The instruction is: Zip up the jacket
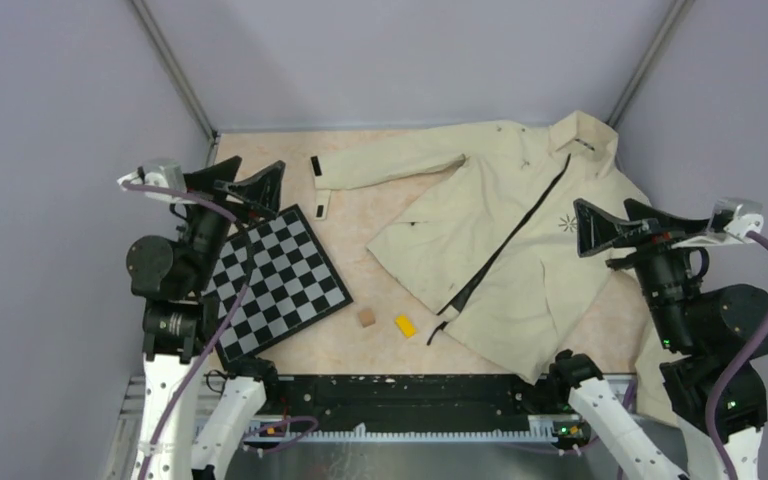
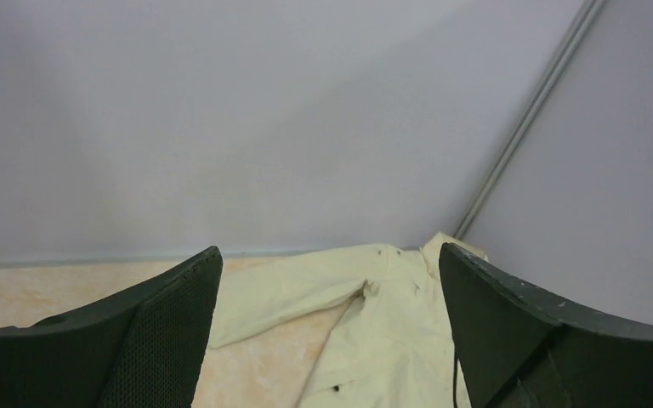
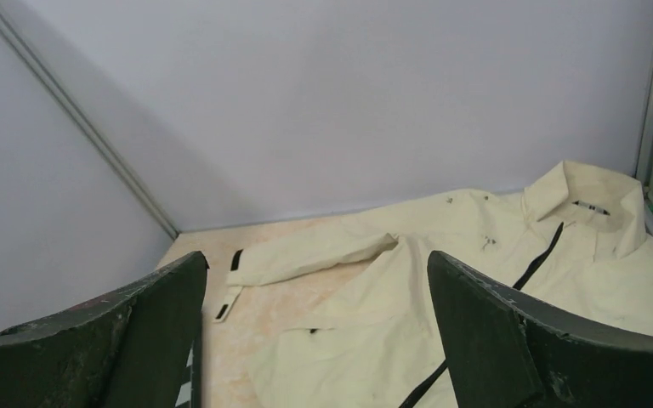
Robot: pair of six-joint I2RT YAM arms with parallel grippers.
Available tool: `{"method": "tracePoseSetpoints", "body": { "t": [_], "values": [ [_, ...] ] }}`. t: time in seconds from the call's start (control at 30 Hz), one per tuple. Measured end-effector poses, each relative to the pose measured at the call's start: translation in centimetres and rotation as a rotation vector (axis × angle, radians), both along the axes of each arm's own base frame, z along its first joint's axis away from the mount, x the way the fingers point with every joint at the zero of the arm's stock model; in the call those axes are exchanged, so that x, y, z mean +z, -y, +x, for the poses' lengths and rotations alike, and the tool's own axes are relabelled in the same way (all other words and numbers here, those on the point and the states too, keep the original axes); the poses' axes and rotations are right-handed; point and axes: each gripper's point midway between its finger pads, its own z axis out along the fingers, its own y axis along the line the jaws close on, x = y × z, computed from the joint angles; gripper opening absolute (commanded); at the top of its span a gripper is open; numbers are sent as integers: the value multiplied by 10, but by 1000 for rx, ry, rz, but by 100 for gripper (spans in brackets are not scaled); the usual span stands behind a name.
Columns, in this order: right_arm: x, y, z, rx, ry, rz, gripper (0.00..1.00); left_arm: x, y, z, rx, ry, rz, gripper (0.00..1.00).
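Note:
The cream jacket (image 1: pixel 520 235) lies spread front-up on the right half of the table, collar (image 1: pixel 585 132) toward the far right corner. Its dark zipper (image 1: pixel 515 235) runs diagonally from the collar down to the hem near the table's middle. One sleeve stretches left and ends in a black cuff tab (image 1: pixel 314 168). My left gripper (image 1: pixel 275 190) hovers open at the far left above the checkerboard, well away from the jacket (image 2: pixel 391 331). Over the jacket's right side my right gripper (image 1: pixel 580 228) is open and empty, raised above the fabric (image 3: pixel 366 340). The zipper (image 3: pixel 537 259) shows in the right wrist view.
A black-and-white checkerboard (image 1: pixel 275 280) lies at the left. A small brown block (image 1: pixel 367 317) and a yellow block (image 1: pixel 406 325) sit near the front, just left of the jacket's hem. Grey walls close in the table on three sides.

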Motion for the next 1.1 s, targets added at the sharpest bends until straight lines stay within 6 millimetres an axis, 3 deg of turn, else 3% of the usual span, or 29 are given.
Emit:
{"method": "tracePoseSetpoints", "body": {
  "t": [0.27,0.37,0.5,0.6,0.7,0.77,0.87,0.97,1.1],
  "values": [
    [-68,-15,33,23,-225,-36,99,-47,30,41,-156,-181,45,99],
    [-106,-26,47,50,-331,-42,99,-64,39,49,-207,-247,53,99],
    [-159,-39,62,84,-475,-26,91,-88,51,56,-287,-341,47,99],
    [-202,-57,67,159,-574,-14,81,-118,62,60,-359,-436,25,99],
    [-243,-75,66,238,-685,16,72,-166,79,61,-451,-583,-13,99],
    [-267,-85,65,281,-768,50,72,-195,95,60,-507,-674,-26,99],
    [-306,-98,63,309,-916,121,64,-241,136,43,-621,-822,-10,99],
    [-348,-106,56,311,-1082,185,62,-269,176,20,-736,-908,14,96],
    [-397,-114,35,297,-1301,269,63,-299,212,4,-826,-1006,41,92]
  ]
}}
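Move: The jacket's zipper bottom end lies some 45 cm below both raised hands: from my right hand about 20 cm to the left and 3 cm ahead, from my left hand roughly 33 cm to the right and 5 cm back. The yellow block is about 9 cm left of the zipper end and 3 cm nearer me, the wooden block some 16 cm left of it and 1 cm nearer. The chessboard's middle is about 4 cm ahead of my left hand and 3 cm to its left. I bring both hands down towards the zipper's bottom end. My right hand drops about 40 cm and drifts left, first a little forward and then back, tipping steeply down over the right front panel as its fingers close partway. My left hand stays open, sinking some 30 cm and sweeping right, forward at first and then back, while its wrist tips down and turns clockwise. ##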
